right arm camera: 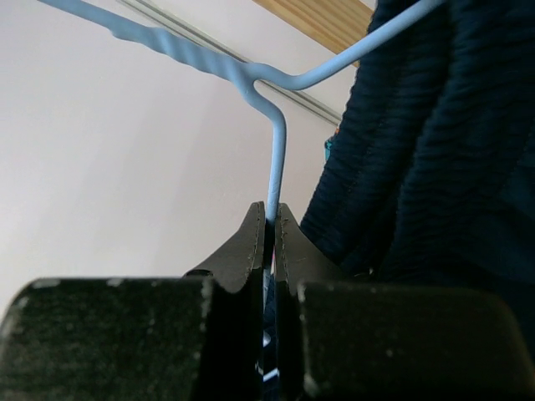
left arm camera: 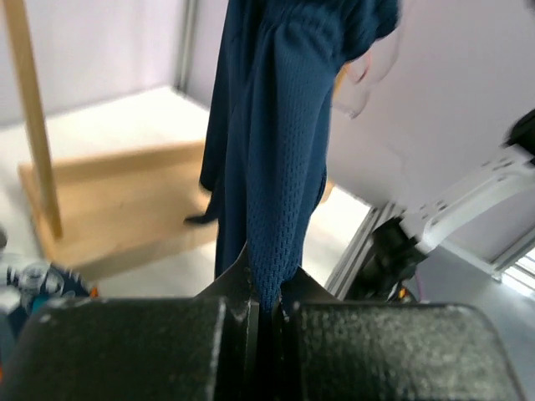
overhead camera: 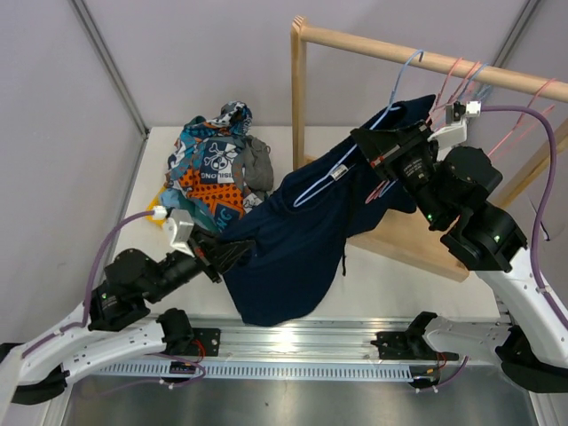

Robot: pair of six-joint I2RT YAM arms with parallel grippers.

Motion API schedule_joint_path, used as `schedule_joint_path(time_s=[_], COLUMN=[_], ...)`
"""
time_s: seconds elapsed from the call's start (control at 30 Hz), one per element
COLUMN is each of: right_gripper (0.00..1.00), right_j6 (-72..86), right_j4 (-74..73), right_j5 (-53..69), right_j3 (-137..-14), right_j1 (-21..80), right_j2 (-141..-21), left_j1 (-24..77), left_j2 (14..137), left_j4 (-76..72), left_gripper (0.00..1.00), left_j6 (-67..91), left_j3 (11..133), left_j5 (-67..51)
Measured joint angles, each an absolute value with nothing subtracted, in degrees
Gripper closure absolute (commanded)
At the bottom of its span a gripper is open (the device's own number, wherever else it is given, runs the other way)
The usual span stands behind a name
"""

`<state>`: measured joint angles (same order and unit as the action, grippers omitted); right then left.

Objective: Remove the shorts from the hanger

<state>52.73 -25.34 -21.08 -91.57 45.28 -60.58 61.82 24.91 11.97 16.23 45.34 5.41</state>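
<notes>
Navy shorts [overhead camera: 302,240] hang on a light blue wire hanger [overhead camera: 342,169] and stretch down toward the left arm. My left gripper [overhead camera: 232,253] is shut on the lower left edge of the navy shorts [left arm camera: 272,184]; its fingertips [left arm camera: 266,288] pinch the mesh fabric. My right gripper [overhead camera: 377,146] is shut on the hanger's wire [right arm camera: 276,167] just below the twisted neck, with the navy cloth [right arm camera: 435,167] right beside it. The hanger's hook [overhead camera: 404,75] is at the wooden rail.
A wooden rack [overhead camera: 399,53] with a flat base [overhead camera: 417,235] stands at the back right, with pink hangers [overhead camera: 461,84] on its rail. A pile of patterned and grey shorts [overhead camera: 217,169] lies at the back left of the white table [overhead camera: 399,293].
</notes>
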Motion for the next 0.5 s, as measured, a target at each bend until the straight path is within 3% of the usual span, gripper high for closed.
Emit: schedule_joint_path(time_s=[0.5], right_gripper=[1.00], right_j6=[57.93], right_j4=[-25.93], right_j5=[-15.97], right_j3=[-91.46], right_j1=[43.79], right_j2=[-62.19], left_j1=[61.91], left_j2=[43.13], left_j4=[2.13], left_gripper=[1.00], left_j6=[17.41], left_j3=[37.95], left_j5=[9.80])
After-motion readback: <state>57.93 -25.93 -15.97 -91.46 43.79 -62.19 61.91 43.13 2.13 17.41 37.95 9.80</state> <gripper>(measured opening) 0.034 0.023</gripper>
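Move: The navy shorts stretch between the hands. From the left fingers, shut on a fold of them, the blue hanger's middle lies roughly 18 cm right, 13 cm ahead and 14 cm up; the clothes pile is about 14 cm left, 30 cm ahead and 28 cm below. From the right hand, already gripping the hanger near its neck, the shorts' middle is some 9 cm left, 9 cm back and 12 cm down, the rail by the hook about 15 cm ahead, 10 cm right and 7 cm up. The navy shorts are drawn down by the left hand's closed fingers, about 10 cm, while that hand also swings some 6 cm right and 5 cm forward, lower beneath the hanger and nearer to it sideways, its fingertips tipping down about 15 degrees. The right hand keeps its pinch on the blue hanger, easing a little left and down. ##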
